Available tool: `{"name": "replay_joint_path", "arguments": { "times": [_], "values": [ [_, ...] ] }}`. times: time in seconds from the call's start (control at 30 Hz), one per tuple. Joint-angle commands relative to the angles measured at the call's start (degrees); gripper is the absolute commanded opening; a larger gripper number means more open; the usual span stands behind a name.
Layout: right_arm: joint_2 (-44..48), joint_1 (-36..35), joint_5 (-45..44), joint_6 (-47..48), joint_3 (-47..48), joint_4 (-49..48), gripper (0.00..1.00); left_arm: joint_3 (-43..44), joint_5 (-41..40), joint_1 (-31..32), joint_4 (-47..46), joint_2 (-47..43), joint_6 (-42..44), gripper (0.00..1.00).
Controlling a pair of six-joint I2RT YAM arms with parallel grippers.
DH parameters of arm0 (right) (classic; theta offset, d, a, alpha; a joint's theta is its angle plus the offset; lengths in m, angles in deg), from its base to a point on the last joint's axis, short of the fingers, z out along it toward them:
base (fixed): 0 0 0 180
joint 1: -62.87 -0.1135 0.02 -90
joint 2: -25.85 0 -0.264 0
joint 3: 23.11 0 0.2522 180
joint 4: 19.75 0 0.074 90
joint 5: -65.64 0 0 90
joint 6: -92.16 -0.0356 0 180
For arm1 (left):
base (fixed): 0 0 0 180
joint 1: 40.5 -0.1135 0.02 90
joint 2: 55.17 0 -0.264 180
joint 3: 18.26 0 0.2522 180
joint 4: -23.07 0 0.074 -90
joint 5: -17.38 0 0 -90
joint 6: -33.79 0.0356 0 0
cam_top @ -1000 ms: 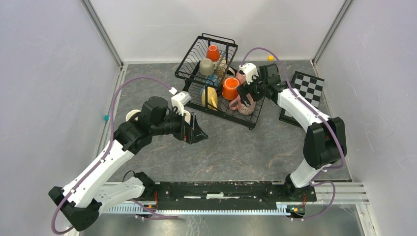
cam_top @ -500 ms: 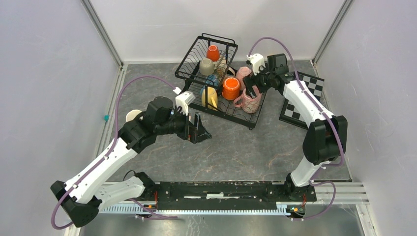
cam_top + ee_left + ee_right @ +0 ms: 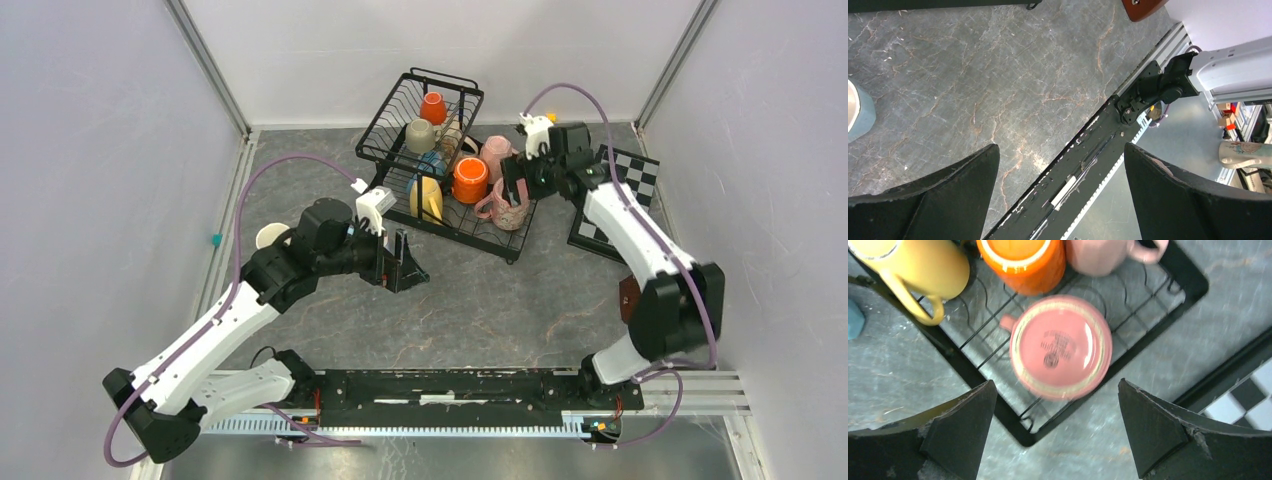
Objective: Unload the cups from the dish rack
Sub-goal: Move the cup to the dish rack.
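The black wire dish rack (image 3: 466, 237) stands at the back centre. Its raised basket holds an orange cup (image 3: 433, 107) and a beige cup (image 3: 420, 135). The lower tray holds a yellow cup (image 3: 427, 198), an orange cup (image 3: 468, 178) and two pink cups (image 3: 497, 152). My right gripper (image 3: 518, 188) hovers open above the rack's right corner. Directly under it is an upside-down pink cup (image 3: 1060, 346), apart from the fingers, with the right gripper (image 3: 1055, 430) empty. My left gripper (image 3: 410, 262) is open and empty over bare table in front of the rack, as the left wrist view confirms (image 3: 1060, 195).
A cream cup (image 3: 270, 236) stands on the table behind the left arm. A pale blue cup (image 3: 855, 112) sits at the left edge of the left wrist view. A checkered board (image 3: 615, 195) lies right of the rack. The arms' base rail (image 3: 1088, 165) runs along the near edge.
My right gripper has pulled back slightly up and to the right, staying over the pink cups, still open. The left gripper shifted slightly right toward the rack, then held still.
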Motion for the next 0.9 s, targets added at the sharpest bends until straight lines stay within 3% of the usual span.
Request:
{"name": "replay_joint_path", "arguments": {
  "times": [0.0,0.2,0.47,0.67,0.87],
  "values": [
    [11.76,-2.25,-5.07,-15.7,-10.88,-6.28,0.96,0.32,-1.17,0.3,-1.78,-1.74,-1.11,1.0],
    [18.07,-8.59,-10.85,-26.55,-23.34,-14.58,0.73,0.41,-1.14,0.3,-1.56,-1.89,-0.82,1.0],
    [13.18,-9.3,-17.27,-31.42,-26.27,-21.49,0.37,0.41,-1.4,0.3,-1.09,-3.03,-0.6,1.0],
    [6.74,-8.18,-21.37,-31.38,-23.31,-21.22,0.2,1.02,-2.61,0.3,1.12,-4.07,0.31,1.0],
    [4.24,-5.0,-21.29,-30.63,-22.59,-22.67,0.18,1.52,-3.34,0.3,2.4,-4.51,1.11,1.0]
  ]
}}
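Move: The upturned pink mug sits in the rack's near right corner, about 10 cm below the open right hand, 2 cm ahead and 2 cm left. From that hand, the orange cup is 7 cm ahead and 10 cm left; the plain pink mug, 12 cm ahead and 4 cm left, both 10 cm down. From the left hand, the upturned pink mug lies roughly 21 cm ahead, 22 cm right and 16 cm below. Right hand draws back some 8 cm, sinks 9 and returns halfway towards the pink mug, closing empty, turning clockwise. ##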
